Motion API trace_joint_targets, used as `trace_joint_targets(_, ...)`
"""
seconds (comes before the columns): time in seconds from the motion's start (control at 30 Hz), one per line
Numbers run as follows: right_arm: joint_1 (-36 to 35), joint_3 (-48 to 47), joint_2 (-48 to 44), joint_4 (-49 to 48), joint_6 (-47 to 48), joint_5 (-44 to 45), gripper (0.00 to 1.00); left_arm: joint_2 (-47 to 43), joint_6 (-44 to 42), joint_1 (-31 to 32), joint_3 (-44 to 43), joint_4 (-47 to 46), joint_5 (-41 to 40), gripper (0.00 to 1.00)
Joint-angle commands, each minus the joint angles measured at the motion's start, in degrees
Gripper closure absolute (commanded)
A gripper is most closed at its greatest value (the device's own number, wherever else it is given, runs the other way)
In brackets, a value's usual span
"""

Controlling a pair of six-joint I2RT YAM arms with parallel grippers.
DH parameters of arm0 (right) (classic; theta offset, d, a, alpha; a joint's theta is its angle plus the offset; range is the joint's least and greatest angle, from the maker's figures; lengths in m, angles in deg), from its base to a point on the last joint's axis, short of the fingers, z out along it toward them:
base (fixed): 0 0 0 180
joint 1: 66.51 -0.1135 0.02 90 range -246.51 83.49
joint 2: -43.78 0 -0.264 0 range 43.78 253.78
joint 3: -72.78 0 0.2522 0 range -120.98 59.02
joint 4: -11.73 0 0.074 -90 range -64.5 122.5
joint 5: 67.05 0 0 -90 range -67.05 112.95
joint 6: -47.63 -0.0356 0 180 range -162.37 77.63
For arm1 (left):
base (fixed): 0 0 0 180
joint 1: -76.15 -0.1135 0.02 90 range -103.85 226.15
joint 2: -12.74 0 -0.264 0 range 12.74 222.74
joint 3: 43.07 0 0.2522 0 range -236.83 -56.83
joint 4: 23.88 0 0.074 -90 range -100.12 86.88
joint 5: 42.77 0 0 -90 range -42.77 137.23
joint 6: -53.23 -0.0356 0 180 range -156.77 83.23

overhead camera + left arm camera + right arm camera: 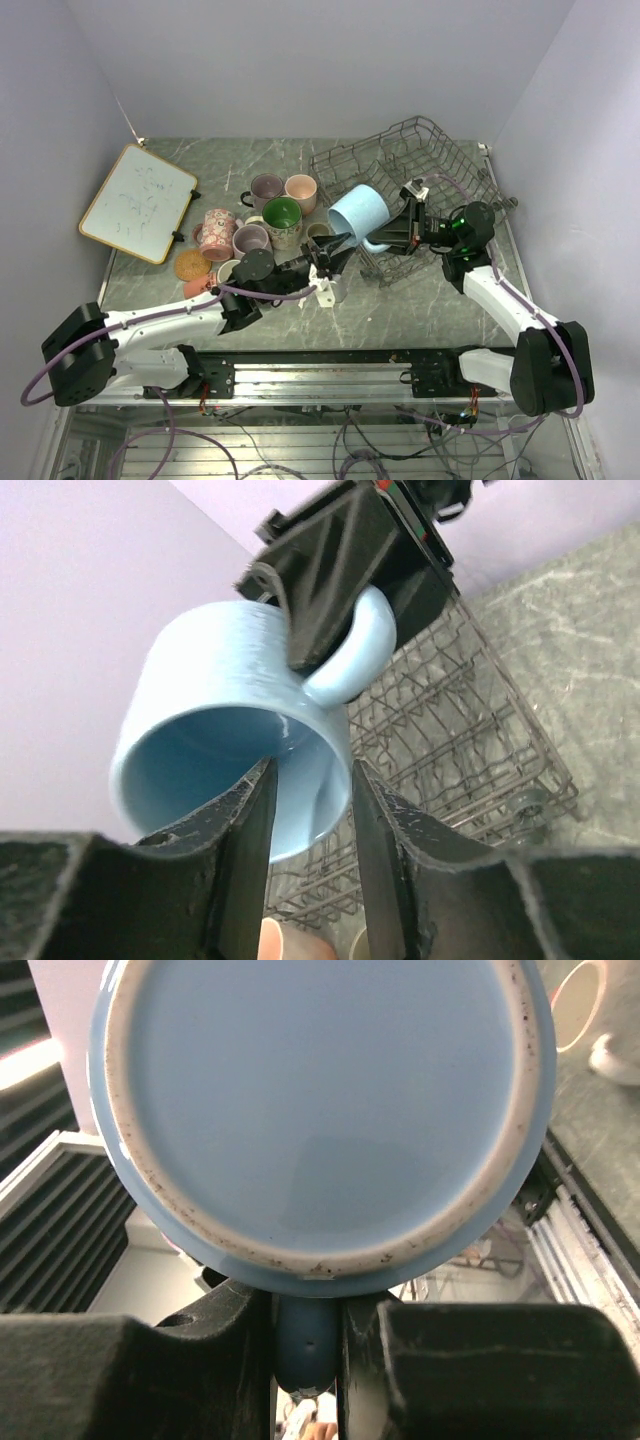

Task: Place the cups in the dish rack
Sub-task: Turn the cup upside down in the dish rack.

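A light blue cup (358,212) hangs tilted in the air just left of the dish rack (440,170). My right gripper (395,232) is shut on its handle; the right wrist view shows the handle (306,1345) pinched between the fingers under the cup's base (320,1100). My left gripper (338,245) is open at the cup's mouth. In the left wrist view its fingertips (310,770) straddle the rim of the cup (220,710), with gaps on both sides. Several other cups (282,215) stand clustered on the table left of the rack.
A wood-framed whiteboard (138,203) lies at the far left. A round cork coaster (191,264) sits beside a floral cup (217,228). The grey wire rack (470,740) sits tipped at the back right, close to the right wall.
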Motion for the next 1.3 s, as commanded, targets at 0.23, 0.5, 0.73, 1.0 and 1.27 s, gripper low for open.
trace_joint_targets(0.23, 7.5, 3.3, -1.7, -11.4, -2.0, 4.3, 1.0, -6.8, 21.7, 0.2, 3.3, -6.5, 0.0, 0.41)
trace_joint_targets(0.5, 14.5, 0.7, 2.2, -12.5, 7.2, 4.9, 1.0, -9.9, 49.5, -8.1, -4.9, 16.4, 0.6, 0.35)
trace_joint_targets(0.73, 19.3, -6.7, 13.1, -11.7, 18.5, 5.4, 1.0, -6.1, 67.6, -30.4, -13.6, 26.3, 19.6, 0.27)
trace_joint_targets(1.0, 22.7, -20.3, 21.9, 5.9, 43.5, 15.2, 1.0, -3.7, 52.5, -37.0, -24.9, 53.5, 12.9, 0.04)
trace_joint_targets(1.27, 23.1, -35.3, 29.8, 22.2, 72.4, 30.2, 1.0, -9.8, 46.1, -37.0, -18.5, 59.0, 0.7, 0.06)
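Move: The right hand holds the blue cup by its handle; the far part of the dish rack, where the cup is bound, lies about 30 cm ahead, 16 cm right and 20 cm below. Left of this hand, some 20 cm down, stand the small olive cup (11 left, 8 ahead) and peach cup (16 left, 20 ahead). From the left hand, the green cup is about 12 cm ahead, 14 left and 20 below. Keeping its pinch on the handle, the right hand carries the blue cup about 26 cm forward and 16 cm right, from beside the small cups out over the rack's far part, its fingers swinging clockwise from leftward to forward-left as the wrist rolls. The left fingers, already part open at the rim, spread wide and come free, easing back and up before sweeping left and forward towards the green cup, dipping late while turning to point forward-right and slightly down. ##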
